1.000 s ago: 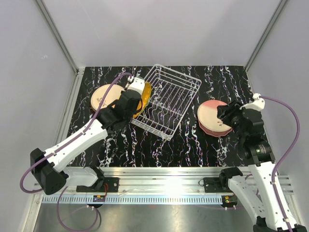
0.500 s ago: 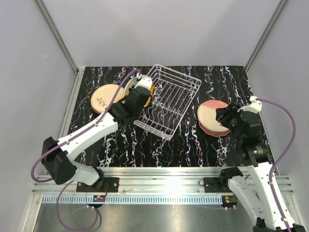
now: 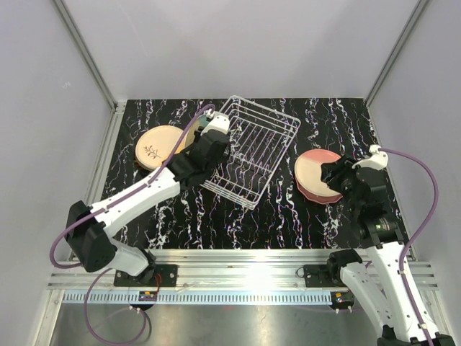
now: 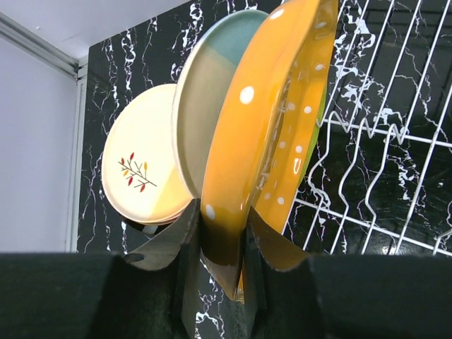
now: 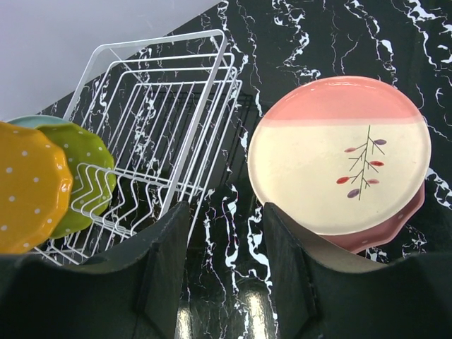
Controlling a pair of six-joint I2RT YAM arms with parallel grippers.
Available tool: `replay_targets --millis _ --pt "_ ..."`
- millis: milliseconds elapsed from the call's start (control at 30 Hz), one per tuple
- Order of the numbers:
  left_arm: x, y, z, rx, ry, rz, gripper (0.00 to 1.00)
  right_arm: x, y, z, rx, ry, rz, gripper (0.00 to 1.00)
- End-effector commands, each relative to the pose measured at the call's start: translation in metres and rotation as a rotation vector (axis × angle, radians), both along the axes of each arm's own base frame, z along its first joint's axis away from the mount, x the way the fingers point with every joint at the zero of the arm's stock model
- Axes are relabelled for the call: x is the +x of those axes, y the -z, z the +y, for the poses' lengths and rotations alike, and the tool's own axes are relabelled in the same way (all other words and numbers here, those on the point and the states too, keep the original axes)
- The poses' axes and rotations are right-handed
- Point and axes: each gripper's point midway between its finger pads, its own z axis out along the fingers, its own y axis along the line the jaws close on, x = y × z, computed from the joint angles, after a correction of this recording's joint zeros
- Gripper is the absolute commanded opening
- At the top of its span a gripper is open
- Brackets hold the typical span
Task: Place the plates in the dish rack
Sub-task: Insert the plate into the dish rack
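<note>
My left gripper point(image 4: 220, 226) is shut on the lower rim of an orange plate with white dots point(image 4: 261, 134), held on edge at the left end of the white wire dish rack point(image 3: 252, 151). Close behind it a cream-blue plate point(image 4: 205, 106) also stands on edge. A yellow-green plate point(image 5: 78, 176) sits among the rack's tines. A peach plate with a sprig point(image 3: 160, 146) lies flat left of the rack. My right gripper point(image 5: 224, 212) is open above the table, near a pink and cream plate point(image 5: 339, 155) that lies on a maroon one point(image 5: 395, 226).
The black marbled table point(image 3: 288, 209) is bounded by grey walls at the back and sides. The rack lies at an angle in the middle. The left arm point(image 3: 144, 194) reaches diagonally across the table's left half.
My left gripper has carried the orange plate slightly back and to the right at the rack's left end. The right gripper has barely shifted.
</note>
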Motion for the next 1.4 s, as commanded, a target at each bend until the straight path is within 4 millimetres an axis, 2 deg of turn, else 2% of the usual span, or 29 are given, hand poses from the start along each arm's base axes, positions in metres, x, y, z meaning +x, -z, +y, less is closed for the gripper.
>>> replay_targets --millis 0,333,433,567,667,700,733,967,1167,1233,1333,1367 --pt "0.018 -0.041 -0.005 -0.083 -0.067 -0.163 0.00 0.004 -0.008 0.004 -0.015 -0.027 -0.046 0.54" --pt "0.025 -0.013 -0.021 -0.067 -0.040 -0.097 0.00 0.004 -0.001 0.002 -0.034 -0.026 -0.039 0.54" --pt "0.027 -0.007 -0.023 -0.054 -0.040 -0.085 0.13 0.005 0.000 0.003 -0.034 -0.029 -0.039 0.54" --pt "0.029 0.002 -0.024 -0.042 -0.042 -0.064 0.14 0.005 0.002 0.003 -0.033 -0.029 -0.038 0.54" --pt "0.030 0.008 -0.025 -0.038 -0.047 -0.045 0.28 0.005 0.002 0.004 -0.032 -0.034 -0.039 0.55" --pt "0.030 0.009 -0.025 -0.039 -0.047 -0.042 0.38 0.006 0.002 0.004 -0.031 -0.032 -0.039 0.55" --pt "0.031 0.012 -0.023 -0.035 -0.052 -0.034 0.44 0.006 0.003 0.004 -0.031 -0.033 -0.038 0.55" --pt "0.030 0.019 -0.018 -0.051 -0.053 -0.014 0.53 0.006 0.005 0.004 -0.028 -0.035 -0.031 0.55" --pt "0.021 0.002 -0.019 -0.117 -0.029 -0.018 0.61 0.006 0.008 0.005 -0.022 -0.035 -0.022 0.57" --pt "0.015 -0.015 -0.018 -0.159 -0.010 -0.033 0.63 0.006 0.008 0.005 -0.022 -0.035 -0.022 0.58" --pt "0.004 -0.043 -0.015 -0.223 0.035 -0.069 0.72 0.006 0.010 0.006 -0.021 -0.037 -0.013 0.59" --pt "0.000 -0.051 -0.013 -0.234 0.045 -0.084 0.78 0.006 0.010 0.007 -0.018 -0.041 -0.011 0.59"
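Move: The left hand still grips the orange plate; its slot in the dish rack has its middle about 7 cm ahead, 3 cm right and 8 cm below. The green plate stands some 2 cm left of the slot, the blue-and-cream plate about 6 cm left and 1 cm farther out. The left plate stack lies some 10 cm ahead of the hand, 15 cm left and 21 cm down. From the right hand the slot is about 10 cm ahead, 30 cm left and 8 cm down. The left hand lowers the orange plate about 5 cm into its slot, opens to release, then rises 4 cm. ##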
